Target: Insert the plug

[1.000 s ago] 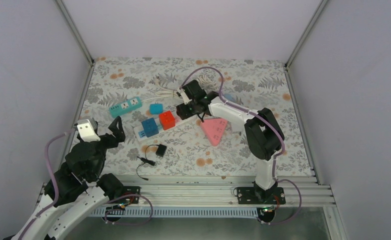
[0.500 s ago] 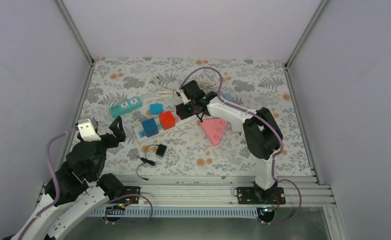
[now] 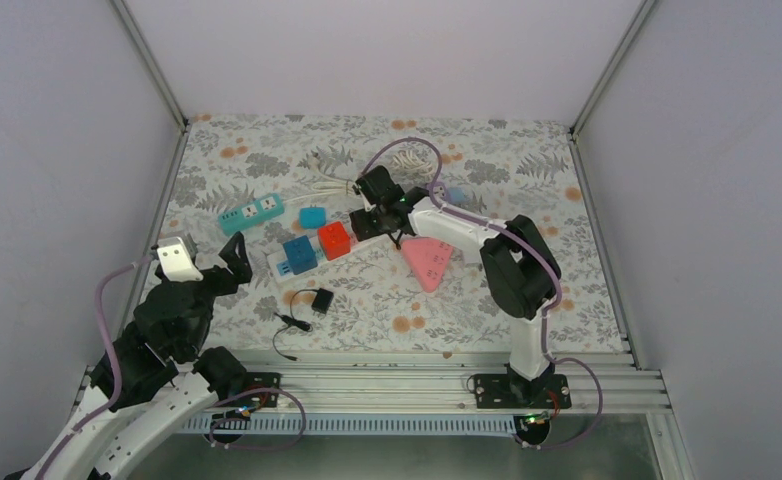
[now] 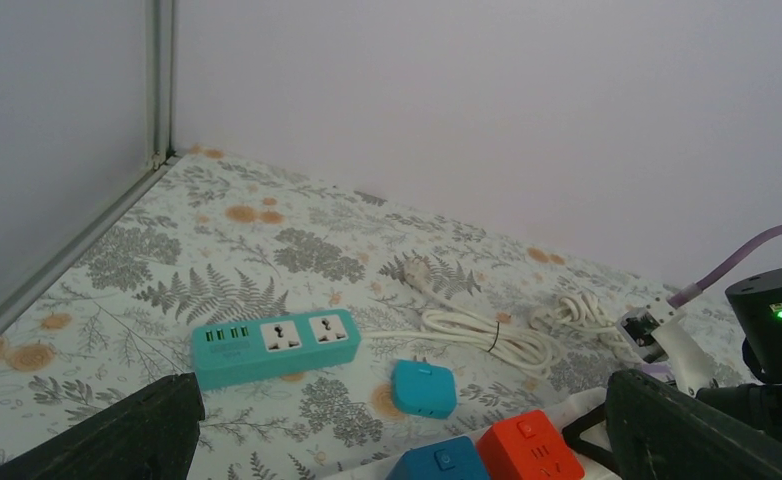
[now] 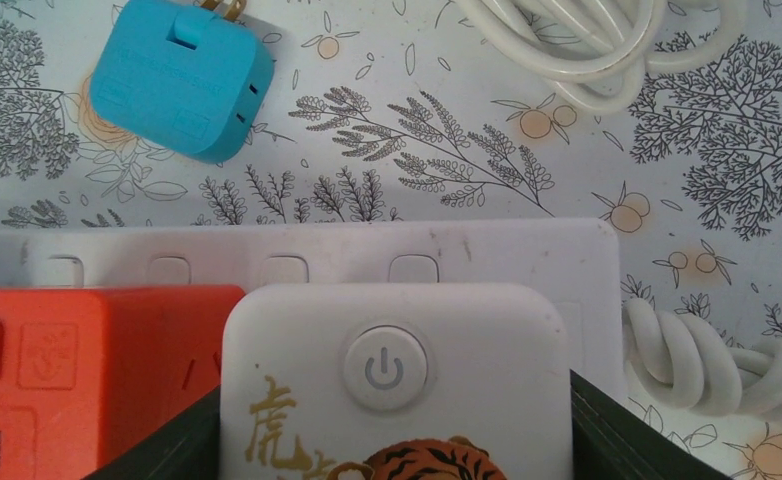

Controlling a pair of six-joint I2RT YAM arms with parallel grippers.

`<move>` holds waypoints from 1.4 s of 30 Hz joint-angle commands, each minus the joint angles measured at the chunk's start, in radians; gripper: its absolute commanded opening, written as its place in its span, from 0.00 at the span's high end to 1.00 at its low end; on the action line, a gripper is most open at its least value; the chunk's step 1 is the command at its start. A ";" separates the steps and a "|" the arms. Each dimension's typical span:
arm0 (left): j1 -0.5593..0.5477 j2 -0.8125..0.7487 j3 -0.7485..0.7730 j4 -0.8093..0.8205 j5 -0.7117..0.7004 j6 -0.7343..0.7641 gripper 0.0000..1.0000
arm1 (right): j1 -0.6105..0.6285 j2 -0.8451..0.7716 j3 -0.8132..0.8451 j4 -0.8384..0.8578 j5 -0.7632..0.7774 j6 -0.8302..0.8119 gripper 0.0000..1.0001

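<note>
My right gripper (image 5: 395, 440) is shut on a white cube plug (image 5: 397, 375) that has a power button and a tiger picture, with a dark finger on each side. The plug is over the white power strip (image 5: 297, 255), right beside the orange cube (image 5: 77, 370) plugged there. Its prongs are hidden, so I cannot tell how deep it sits. From above, the right gripper (image 3: 372, 212) is at the strip's far end (image 3: 279, 264). My left gripper (image 3: 229, 268) hovers open near the left edge, and its fingers (image 4: 117, 440) frame the scene with nothing between them.
A blue cube (image 3: 299, 254) sits on the strip next to the red one (image 3: 334, 239). A teal strip (image 3: 251, 213), teal adapter (image 3: 312, 217), pink triangular block (image 3: 429, 258) and black adapter with cable (image 3: 321, 300) lie around. Coiled white cord (image 5: 587, 50) lies behind the strip.
The right gripper, with the white plug in it, has moved slightly down over the strip. The left arm has barely moved.
</note>
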 commanded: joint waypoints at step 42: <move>0.006 0.037 0.002 -0.010 -0.012 0.015 0.00 | 0.050 0.270 0.081 -0.057 0.228 0.198 0.49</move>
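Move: The right hand already grips the white cube plug over the right-hand sockets of the long white power strip, with the socket face about 4 cm below the hand. Along the strip, the red plug sits roughly 6 cm to the left and 3 cm back, the blue plug 13 cm left and 6 cm back. The light-blue adapter lies about 11 cm left and 3 cm ahead. From the left hand those sockets are some 17 cm ahead, 23 cm right and 25 cm below. Down first, about 2 cm, the right hand presses the white cube plug onto the strip with a slight tilt. Then, still pressing or holding the plug against it, the hand sweeps forward and to the left, some 5 cm in all, turning about 10 degrees clockwise and carrying the strip along towards the light-blue adapter. The fingers keep their hold. ##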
